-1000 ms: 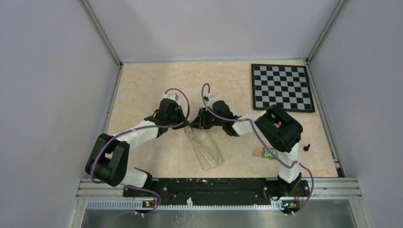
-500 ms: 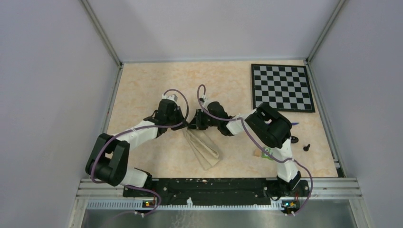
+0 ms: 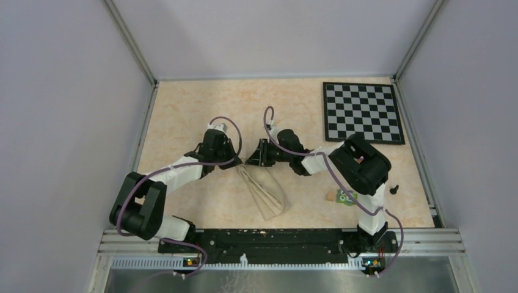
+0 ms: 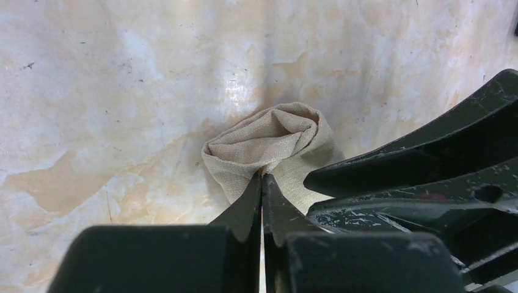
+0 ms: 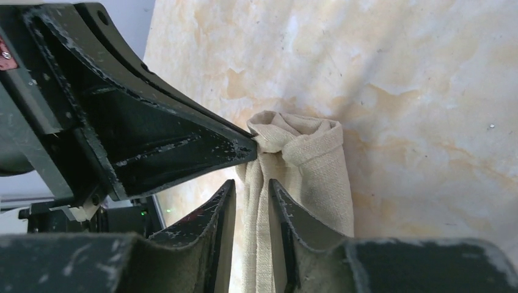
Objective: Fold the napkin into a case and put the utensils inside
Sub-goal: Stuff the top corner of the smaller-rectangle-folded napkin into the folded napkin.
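The napkin (image 3: 266, 196) lies as a narrow folded bundle running from mid-table toward the near edge. Its far end is bunched into a small roll (image 4: 269, 137). My left gripper (image 4: 262, 177) is shut on that bunched end, its tips pinching the cloth. My right gripper (image 5: 251, 183) comes in from the opposite side, tip to tip with the left one. Its jaws stand slightly apart around a vertical fold of the napkin (image 5: 311, 159), with a sliver of light beside the cloth. From above, both grippers (image 3: 244, 161) meet at the napkin's far end. The utensils are hidden.
A black-and-white chessboard (image 3: 362, 112) lies at the far right. A small green block (image 3: 345, 197) and a tiny black knob (image 3: 394, 189) sit near the right arm's base. The right arm's elbow (image 3: 360, 165) hangs over that area.
The right arm swung a little left and farther back, then returned. Its elbow again covers the spot right of the napkin. The napkin's far end stays bunched between both grippers.
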Controlling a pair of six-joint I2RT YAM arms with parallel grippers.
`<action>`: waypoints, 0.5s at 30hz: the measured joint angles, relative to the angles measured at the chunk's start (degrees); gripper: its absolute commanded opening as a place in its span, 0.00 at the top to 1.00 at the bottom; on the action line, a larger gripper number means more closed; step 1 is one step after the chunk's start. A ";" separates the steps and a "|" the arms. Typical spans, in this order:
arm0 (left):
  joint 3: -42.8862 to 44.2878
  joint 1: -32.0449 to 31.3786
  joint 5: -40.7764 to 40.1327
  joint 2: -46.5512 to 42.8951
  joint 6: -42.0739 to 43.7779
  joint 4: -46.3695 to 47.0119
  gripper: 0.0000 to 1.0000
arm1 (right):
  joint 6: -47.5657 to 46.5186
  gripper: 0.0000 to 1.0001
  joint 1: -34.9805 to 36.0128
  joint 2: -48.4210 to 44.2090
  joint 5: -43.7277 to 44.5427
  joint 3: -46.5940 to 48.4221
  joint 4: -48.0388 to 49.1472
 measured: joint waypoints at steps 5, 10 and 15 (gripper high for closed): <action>-0.20 0.09 0.74 -0.28 -0.09 0.09 1.00 | -0.02 0.91 0.52 1.51 -0.39 0.57 -0.50; -0.20 0.17 1.16 -0.31 -0.26 0.15 1.00 | 0.92 0.96 3.23 7.15 0.11 5.18 -0.48; -0.46 0.87 0.87 -0.15 -0.48 -0.07 0.87 | 2.27 0.89 4.02 9.14 0.61 6.32 0.83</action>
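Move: The napkin's bunched top end lies about 3 cm left of the right fingertips, 1 cm back and 3 cm below. The napkin's lower end is some 17 cm back and 7 cm right of the right hand; the green toy is about 32 cm right and 11 cm back. The left fingers already pinch the top end, practically at their tips, 1 cm below them. Right hand pushes about 4 cm left and 3 down into napkin's top folds, closing nearly shut; left keeps pinching. ##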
